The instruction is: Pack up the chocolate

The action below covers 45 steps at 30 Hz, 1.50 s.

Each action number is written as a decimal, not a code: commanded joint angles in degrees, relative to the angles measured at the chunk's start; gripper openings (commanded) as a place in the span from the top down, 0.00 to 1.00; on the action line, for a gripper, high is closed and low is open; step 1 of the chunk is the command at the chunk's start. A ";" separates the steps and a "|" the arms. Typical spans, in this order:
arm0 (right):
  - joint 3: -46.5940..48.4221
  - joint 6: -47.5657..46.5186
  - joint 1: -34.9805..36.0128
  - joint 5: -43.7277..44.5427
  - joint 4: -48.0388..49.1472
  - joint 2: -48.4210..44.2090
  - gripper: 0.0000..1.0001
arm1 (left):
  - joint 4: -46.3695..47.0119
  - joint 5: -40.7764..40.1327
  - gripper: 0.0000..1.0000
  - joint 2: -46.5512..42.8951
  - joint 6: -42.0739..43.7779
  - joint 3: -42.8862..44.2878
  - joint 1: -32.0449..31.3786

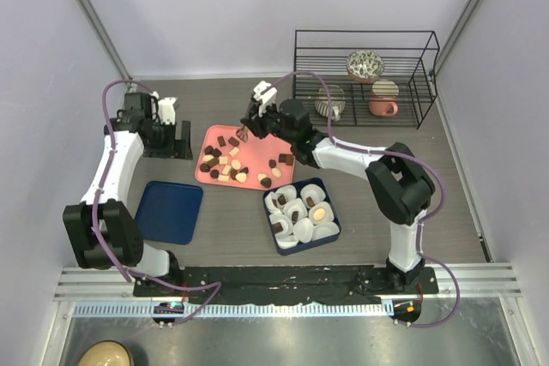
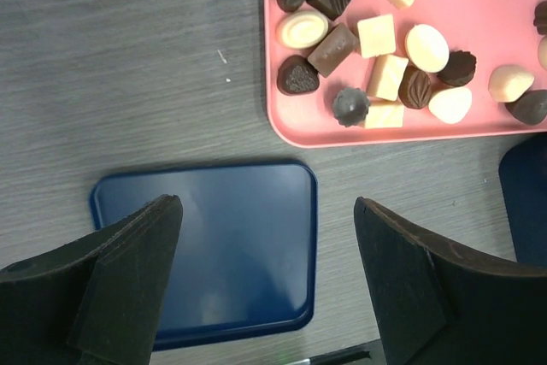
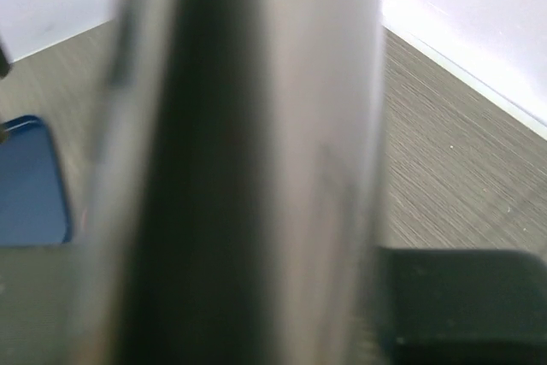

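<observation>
Several pieces of chocolate (image 1: 225, 160) in dark brown, mid-brown and cream lie on a pink tray (image 1: 254, 160). The left wrist view shows the chocolate (image 2: 376, 49) on the pink tray (image 2: 479, 6) too. A blue box (image 1: 330, 199) holds white paper cups (image 1: 300, 231), and a few of them carry a piece. My left gripper (image 1: 182, 141) is at the back left, open and empty (image 2: 265, 203). My right gripper (image 1: 250, 126) hangs over the tray's far edge. It is shut on a blurred grey metal tool (image 3: 256, 160) that fills its wrist view and hides the fingers.
A flat blue lid (image 1: 169, 210) lies left of the box and below my left fingers (image 2: 205, 245); its corner shows as the blue lid (image 3: 30, 185) in the right wrist view. A black wire rack (image 1: 364, 75) with bowls and a pink mug stands at the back right.
</observation>
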 commanded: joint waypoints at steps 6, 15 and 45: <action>9.69 -2.97 2.53 5.88 9.85 6.89 0.86 | 2.23 2.64 0.12 -2.76 -0.82 -1.69 -0.09; 10.57 -3.68 2.97 6.85 9.33 9.61 0.66 | 2.32 2.02 0.11 -3.63 0.85 -3.45 -0.01; 9.96 0.19 2.97 4.12 8.45 11.46 0.47 | 2.50 1.32 0.10 -5.04 2.44 -4.07 -0.01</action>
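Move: The two dark chocolates near the far left corner of the pink tray lie about 10 cm to the left of my right hand and 5 cm ahead, some 18 cm below. A pale chocolate is 3 cm nearer me than that pair; the box of paper cups is some 21 cm back and 14 cm to the right of my right hand. From my left hand the pair lies about 11 cm ahead and 10 cm to the right. Still holding the steel tongs, my right hand goes left and a little forward, about 5 cm, taking the tips towards the two dark chocolates. Then I ease my fingers from nearly shut to about half open, so the tongs can spread, while sinking some 2 to 3 cm, and stay there with the tips low at the pair. ##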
